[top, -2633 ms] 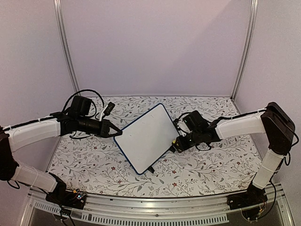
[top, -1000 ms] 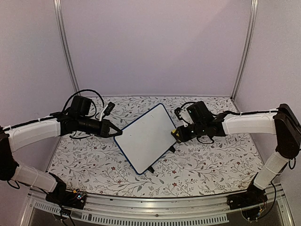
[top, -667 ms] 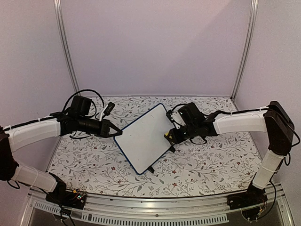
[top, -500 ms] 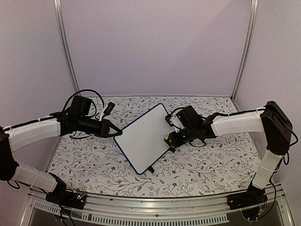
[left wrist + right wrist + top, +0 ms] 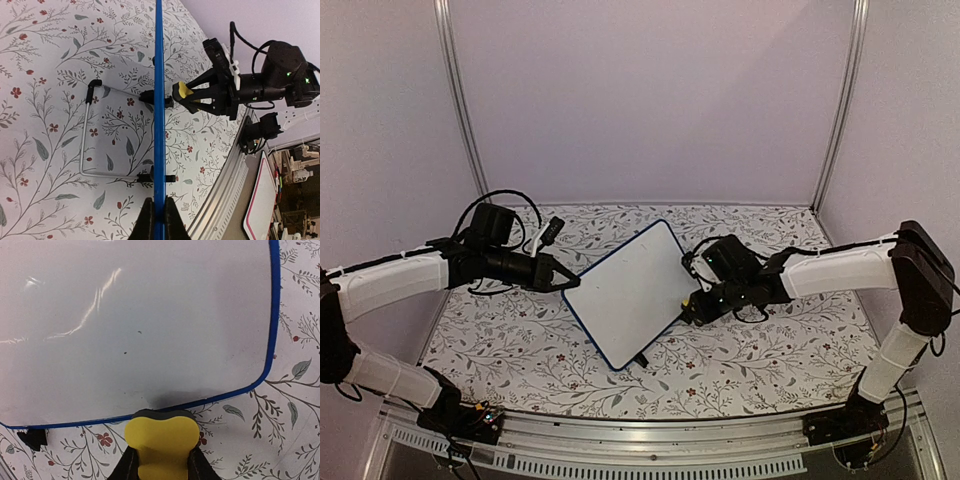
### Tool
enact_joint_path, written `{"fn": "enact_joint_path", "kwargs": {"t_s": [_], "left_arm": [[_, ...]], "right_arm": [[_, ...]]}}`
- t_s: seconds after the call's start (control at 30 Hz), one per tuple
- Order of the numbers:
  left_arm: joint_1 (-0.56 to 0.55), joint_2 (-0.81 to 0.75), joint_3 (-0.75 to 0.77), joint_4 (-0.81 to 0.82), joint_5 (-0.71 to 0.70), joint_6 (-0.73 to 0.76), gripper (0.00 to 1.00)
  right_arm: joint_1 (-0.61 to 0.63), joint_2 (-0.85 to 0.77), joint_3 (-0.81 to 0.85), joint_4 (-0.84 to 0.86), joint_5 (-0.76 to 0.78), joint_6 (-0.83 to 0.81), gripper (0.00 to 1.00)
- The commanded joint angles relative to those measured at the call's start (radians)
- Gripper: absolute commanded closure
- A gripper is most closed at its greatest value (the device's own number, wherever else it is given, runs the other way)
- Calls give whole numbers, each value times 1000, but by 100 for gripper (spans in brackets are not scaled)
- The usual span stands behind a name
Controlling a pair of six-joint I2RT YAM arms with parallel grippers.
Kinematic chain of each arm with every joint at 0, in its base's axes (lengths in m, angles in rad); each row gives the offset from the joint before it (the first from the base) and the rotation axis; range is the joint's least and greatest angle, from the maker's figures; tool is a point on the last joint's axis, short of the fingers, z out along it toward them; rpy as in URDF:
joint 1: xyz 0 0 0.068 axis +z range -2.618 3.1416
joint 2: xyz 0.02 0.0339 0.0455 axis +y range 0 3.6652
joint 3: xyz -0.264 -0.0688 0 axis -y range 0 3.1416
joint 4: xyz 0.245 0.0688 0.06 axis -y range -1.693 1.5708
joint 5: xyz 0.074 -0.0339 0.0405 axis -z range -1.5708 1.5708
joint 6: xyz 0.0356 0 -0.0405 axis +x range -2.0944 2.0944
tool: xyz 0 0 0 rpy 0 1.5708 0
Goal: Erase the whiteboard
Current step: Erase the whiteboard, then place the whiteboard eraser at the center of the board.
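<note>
The whiteboard (image 5: 625,290) stands tilted on the floral table, a white face in a thin blue frame. My left gripper (image 5: 570,284) is shut on its left edge; in the left wrist view the blue frame (image 5: 159,100) runs edge-on between the fingers of the left gripper (image 5: 159,220). My right gripper (image 5: 688,310) is shut on a yellow eraser (image 5: 161,437), whose dark felt sits at the board's blue rim. The board's face (image 5: 140,320) looks blank apart from two tiny specks. The eraser (image 5: 182,91) also shows beyond the frame.
A wire stand (image 5: 87,135) with small black feet (image 5: 641,358) props the board from behind. The metal rail (image 5: 640,440) runs along the table's near edge, and pale walls close in the back and sides.
The right gripper with the eraser slid left onto the board's right side, then came back down and right to the board's rim. The left arm and the board have stayed put.
</note>
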Motion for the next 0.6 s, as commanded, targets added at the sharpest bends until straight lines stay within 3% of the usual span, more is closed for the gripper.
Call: {"fn": "enact_joint_path", "kwargs": {"t_s": [0.0, 0.3, 0.57], "left_arm": [[-3, -25, -1, 32, 20, 27, 100], [-1, -38, -1, 41, 19, 26, 97], [-1, -36, -1, 42, 18, 24, 96]], "right_arm": [[-29, -149, -38, -5, 111, 38, 81], [-215, -152, -110, -3, 146, 133, 81], [-307, -140, -148, 39, 145, 199, 80]]}}
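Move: The right hand already holds the yellow eraser at the whiteboard's lower right edge. The bare tabletop it heads over is about 13 cm right, 5 cm ahead and 5 cm below. The whiteboard's middle is some 15 cm left, 3 cm ahead and 4 cm higher; its lower black foot is 13 cm left, 12 cm back and 4 cm below. From the left hand, gripping the board's edge, that bare spot is roughly 40 cm right, 2 cm back and 16 cm down. Right hand arcs the gripped eraser off the whiteboard, 13 cm right, slightly forward, up then down, turning clockwise. ##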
